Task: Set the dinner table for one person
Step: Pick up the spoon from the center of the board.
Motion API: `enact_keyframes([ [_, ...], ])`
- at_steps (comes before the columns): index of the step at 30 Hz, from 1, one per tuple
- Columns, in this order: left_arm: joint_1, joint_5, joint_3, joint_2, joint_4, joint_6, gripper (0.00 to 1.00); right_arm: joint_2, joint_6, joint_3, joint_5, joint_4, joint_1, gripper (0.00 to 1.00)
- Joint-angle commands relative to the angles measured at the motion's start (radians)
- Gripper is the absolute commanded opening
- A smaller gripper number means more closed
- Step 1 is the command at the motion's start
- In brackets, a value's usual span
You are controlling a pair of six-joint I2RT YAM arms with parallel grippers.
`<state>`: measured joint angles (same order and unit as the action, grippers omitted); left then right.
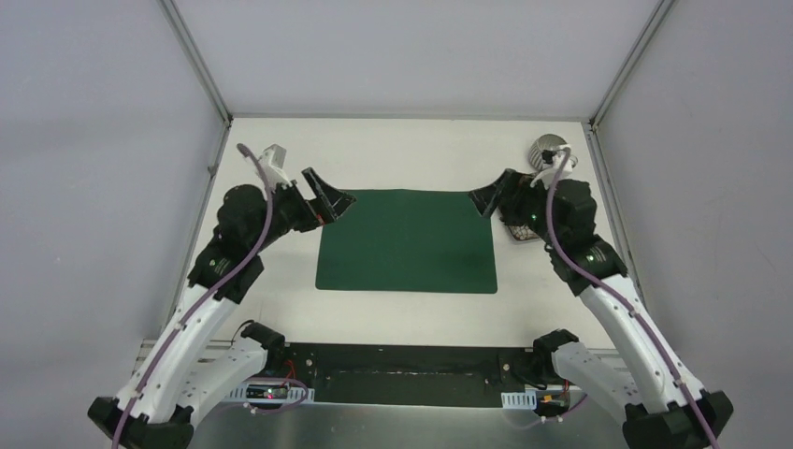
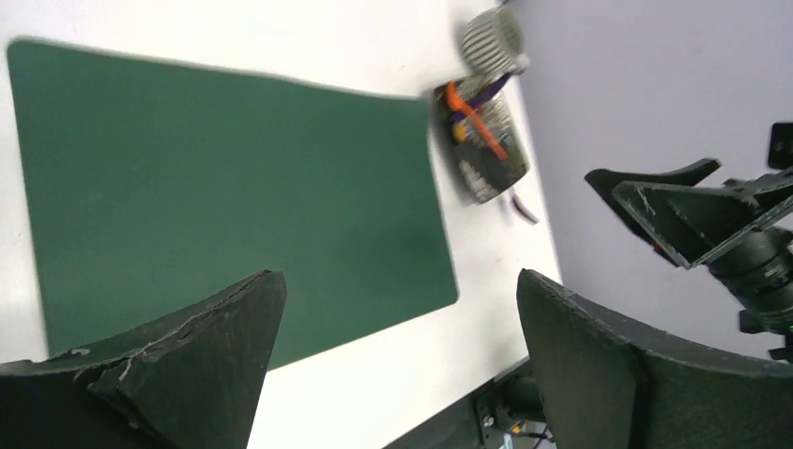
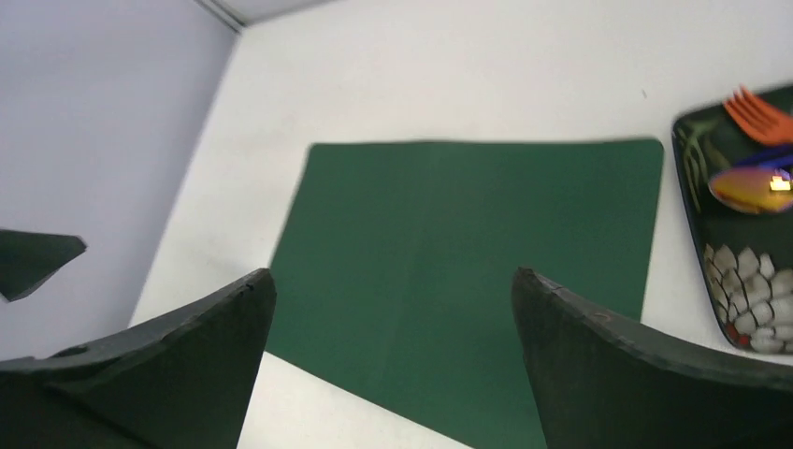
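The white dinner table carries a dark green placemat at its middle. A dark patterned plate lies off the mat's right edge, holding an orange fork, an orange spoon and a purple knife. In the top view my right arm hides most of the plate. A ribbed pale cup stands behind it. My left gripper hovers open over the mat's back left corner. Over the back right corner, my right gripper is open too. Neither holds anything.
Thin aluminium posts frame the table's back corners, and grey walls close in on both sides. A black base rail with wiring runs along the near edge between the arm mounts.
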<state>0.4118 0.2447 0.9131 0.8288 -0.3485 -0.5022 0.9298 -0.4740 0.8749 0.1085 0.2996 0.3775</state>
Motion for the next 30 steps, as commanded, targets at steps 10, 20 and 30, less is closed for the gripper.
enact_keyframes([
  [10, 0.004, -0.042, 0.232, -0.02, 0.126, -0.024, 0.99, -0.152, 0.14, 0.274, -0.022, 0.209, -0.001, 1.0],
  [20, 0.004, -0.064, 0.528, 0.154, 0.144, 0.033, 0.99, 0.084, 0.171, 0.567, -0.049, 0.112, -0.003, 1.0],
  [30, 0.004, -0.051, 0.649, 0.359, 0.008, 0.038, 0.99, 0.199, 0.176, 0.552, -0.257, 0.332, -0.009, 1.0],
])
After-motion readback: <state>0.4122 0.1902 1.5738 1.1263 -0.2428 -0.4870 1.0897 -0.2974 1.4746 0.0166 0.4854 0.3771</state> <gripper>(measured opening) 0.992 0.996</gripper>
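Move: The spoon lies on the dark tray, about 16 cm ahead of my right hand, 12 cm to its right and some 23 cm below. The orange fork crosses it, about 14 cm ahead and 13 cm right of that hand; the ribbed mug stands some 28 cm ahead and 20 cm right; the green mat's middle is 3 cm ahead and 16 cm left. From my left hand the spoon is roughly 20 cm ahead, 43 cm right and 27 cm below. I lift both empty, wide-open hands well clear of the table, away from the spoon and mat, in two surges with a brief lull between: my left by about 23 cm, my right by some 18 cm. Each first draws back a few centimetres, then comes forward past where it began, and the fingers tip upward 20 to 25 degrees. ##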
